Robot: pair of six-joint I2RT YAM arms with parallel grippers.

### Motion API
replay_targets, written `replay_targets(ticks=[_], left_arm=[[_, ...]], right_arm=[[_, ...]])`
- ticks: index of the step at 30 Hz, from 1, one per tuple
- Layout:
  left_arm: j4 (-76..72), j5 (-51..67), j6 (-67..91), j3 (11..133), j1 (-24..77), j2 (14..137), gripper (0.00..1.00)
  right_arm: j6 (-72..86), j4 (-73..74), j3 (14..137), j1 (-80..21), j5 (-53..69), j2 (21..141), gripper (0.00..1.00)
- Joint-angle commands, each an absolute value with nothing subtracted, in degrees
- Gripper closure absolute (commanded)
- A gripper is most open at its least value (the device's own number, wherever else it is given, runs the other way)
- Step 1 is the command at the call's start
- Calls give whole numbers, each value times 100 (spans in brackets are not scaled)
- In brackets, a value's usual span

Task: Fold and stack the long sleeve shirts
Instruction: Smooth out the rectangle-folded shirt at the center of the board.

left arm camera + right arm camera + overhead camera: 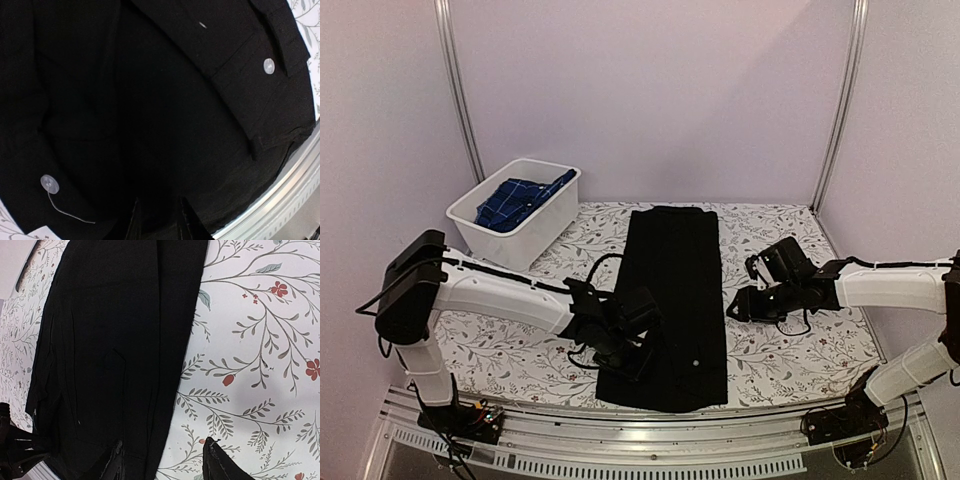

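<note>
The black shirt [672, 300] lies folded into a long narrow strip down the middle of the table. My left gripper [635, 345] sits on its near left edge. In the left wrist view black cloth [150, 100] with pale buttons [269, 66] fills the frame, and the left gripper [159, 200] has its fingers a little apart over the cloth, with none gripped between them. My right gripper [735, 305] hovers open at the strip's right edge. In its own view the right gripper [163, 441] has one finger over black cloth [115, 340] and the other over the tablecloth. The blue plaid shirt [515, 200] is crumpled in the tub.
A white plastic tub [515, 238] stands at the back left of the flowered tablecloth [780, 350]. The table's metal front rail [300, 180] runs close to the shirt's near end. Upright frame posts [840, 100] stand at the back corners.
</note>
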State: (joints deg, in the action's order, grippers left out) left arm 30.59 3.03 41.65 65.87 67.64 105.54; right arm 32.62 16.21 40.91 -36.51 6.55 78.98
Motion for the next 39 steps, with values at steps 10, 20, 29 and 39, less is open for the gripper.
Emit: replay_targets(ticks=[10, 20, 29, 39], left_arm=[[3802, -745, 4410, 6955, 7085, 10567, 73], [3820, -889, 4316, 6959, 7094, 10766, 73], [3630, -942, 4204, 6853, 7094, 10947, 74], [3627, -957, 4091, 6945, 7093, 10826, 99]], right_arm=[[3418, 1363, 3861, -3683, 738, 7919, 48], [3479, 1354, 3799, -3683, 764, 7893, 48], [3540, 1356, 3746, -3683, 804, 7858, 48], [3584, 1378, 3735, -3682, 844, 7806, 48]])
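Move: Just under the left hand's half-closed fingers lies the black shirt's cloth beside its left cuff, about 1 cm ahead, 2 cm to the left and 2 cm below. The left cuff button is roughly 5 cm ahead and 4 cm left, the right cuff button some 5 cm ahead and 11 cm right, both about 2 cm lower. From the right hand, the cloth by the left cuff lies about 20 cm left, 10 cm back and 6 cm below. Easing left and forward by under 2 cm each over the folded shirt, the left hand tilts some 10 degrees so its fingertips swing left and forward. After a slight early rise it sinks about 2 cm onto the cloth beside the left cuff, and at the end its fingers close almost shut, seemingly pinching the cloth there. ##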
